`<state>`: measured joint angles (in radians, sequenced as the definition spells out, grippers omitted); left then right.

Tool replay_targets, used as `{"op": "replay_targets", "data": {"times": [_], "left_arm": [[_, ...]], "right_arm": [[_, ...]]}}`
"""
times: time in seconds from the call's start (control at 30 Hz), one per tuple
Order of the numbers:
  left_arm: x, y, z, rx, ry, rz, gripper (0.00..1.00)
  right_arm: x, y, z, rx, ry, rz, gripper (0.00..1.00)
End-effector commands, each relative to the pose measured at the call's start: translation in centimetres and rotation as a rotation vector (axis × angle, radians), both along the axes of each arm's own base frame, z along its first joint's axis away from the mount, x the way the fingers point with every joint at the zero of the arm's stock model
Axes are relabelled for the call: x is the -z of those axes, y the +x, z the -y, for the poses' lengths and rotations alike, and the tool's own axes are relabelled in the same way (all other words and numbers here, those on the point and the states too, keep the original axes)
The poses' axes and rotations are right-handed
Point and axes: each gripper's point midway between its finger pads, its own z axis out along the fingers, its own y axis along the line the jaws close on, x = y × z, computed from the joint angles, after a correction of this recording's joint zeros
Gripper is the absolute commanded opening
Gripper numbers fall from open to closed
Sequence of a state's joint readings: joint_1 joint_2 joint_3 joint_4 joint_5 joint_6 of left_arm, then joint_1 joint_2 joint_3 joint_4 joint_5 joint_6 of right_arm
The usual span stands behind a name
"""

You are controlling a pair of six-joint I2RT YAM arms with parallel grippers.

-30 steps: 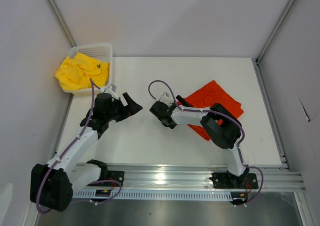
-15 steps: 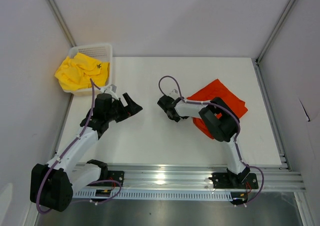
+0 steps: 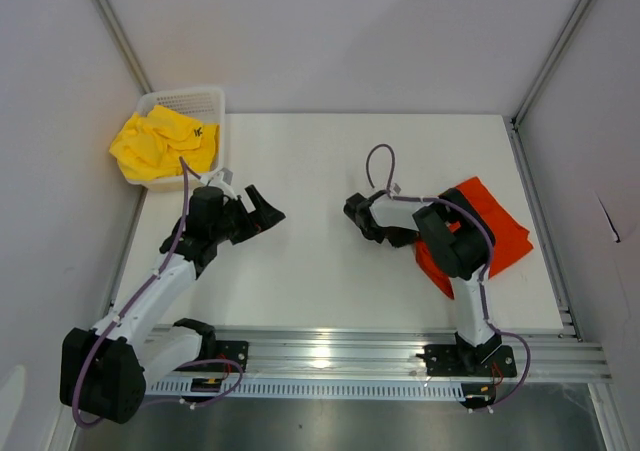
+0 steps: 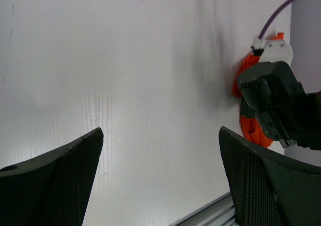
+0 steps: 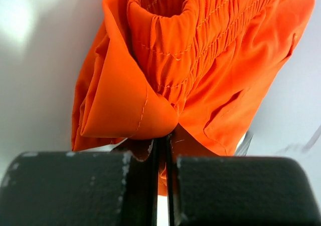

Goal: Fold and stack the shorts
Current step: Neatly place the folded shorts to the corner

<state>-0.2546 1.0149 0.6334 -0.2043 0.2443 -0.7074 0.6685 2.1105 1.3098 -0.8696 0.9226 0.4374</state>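
Observation:
The orange-red shorts (image 3: 497, 227) lie bunched at the right side of the table, partly under my right arm. My right gripper (image 3: 386, 233) is shut on a folded edge of them; in the right wrist view the jaws (image 5: 163, 153) pinch the orange cloth (image 5: 215, 60) just below the gathered waistband. The yellow shorts (image 3: 160, 143) sit crumpled in the white basket at the back left. Over bare table at the left, my left gripper (image 3: 262, 209) stands open, and nothing is between its fingers (image 4: 160, 131).
The white mesh basket (image 3: 185, 94) stands at the table's back left corner. The table's right edge and a metal frame post (image 3: 545, 61) are close to the orange shorts. An aluminium rail (image 3: 320, 356) runs along the near edge.
My right gripper went from open to shut on the orange-red shorts and moved right, dragging them toward the table's right edge. The left arm stayed still.

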Motion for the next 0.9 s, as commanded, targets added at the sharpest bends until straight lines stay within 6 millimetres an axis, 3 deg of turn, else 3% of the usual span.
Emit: {"op": "replay_targets", "data": {"times": [0.0, 0.13, 0.27, 0.43, 0.63, 0.73, 0.77, 0.87], "left_arm": [[-0.6, -0.1, 0.0, 0.009, -0.013, 0.034, 0.98], [-0.7, -0.3, 0.0, 0.012, -0.016, 0.037, 0.98], [-0.8, -0.5, -0.1, 0.013, -0.014, 0.04, 0.98], [-0.5, -0.7, -0.3, 0.012, 0.001, 0.043, 0.98], [0.0, -0.8, -0.4, 0.008, -0.002, 0.038, 0.98], [-0.3, -0.9, -0.4, 0.01, 0.001, 0.041, 0.99], [-0.4, -0.9, -0.4, 0.01, 0.002, 0.044, 0.99], [-0.6, -1.1, -0.7, 0.002, 0.006, 0.048, 0.99]], "right_arm": [[1.5, -5.6, 0.9, 0.22, 0.142, -0.013, 0.0], [1.6, -8.0, -1.4, 0.193, 0.191, -0.025, 0.0], [1.1, -6.9, -2.3, 0.192, 0.166, 0.002, 0.0], [1.4, -4.4, 1.0, 0.311, 0.24, 0.026, 0.0], [1.0, -3.3, 4.5, 0.426, 0.328, 0.076, 0.0], [0.6, -2.8, 5.0, 0.423, 0.342, 0.074, 0.19], [0.4, -2.9, 5.1, 0.417, 0.333, 0.068, 0.38], [-0.6, -2.6, 4.9, 0.4, 0.328, 0.094, 0.68]]}}
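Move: The folded shorts' left edge is still shut in my right fingers just above the table; the cloth's middle lies about 13 cm to the right, roughly level ahead-and-back. The table's near right corner, where I'm taking them, is some 32 cm right and 20 cm back of this hand. From my left hand that corner is roughly 66 cm right and 20 cm back, about 14 cm lower. Keeping my right grip on the shorts' edge, I drag them low over the table, first about 7 cm back towards my base, then some 8 cm right and about 3 cm forward again. My wrist turns roughly 25 degrees clockwise as I swing them towards the near right corner; then my fingers open past half, let go of the cloth and rise about a centimetre. ##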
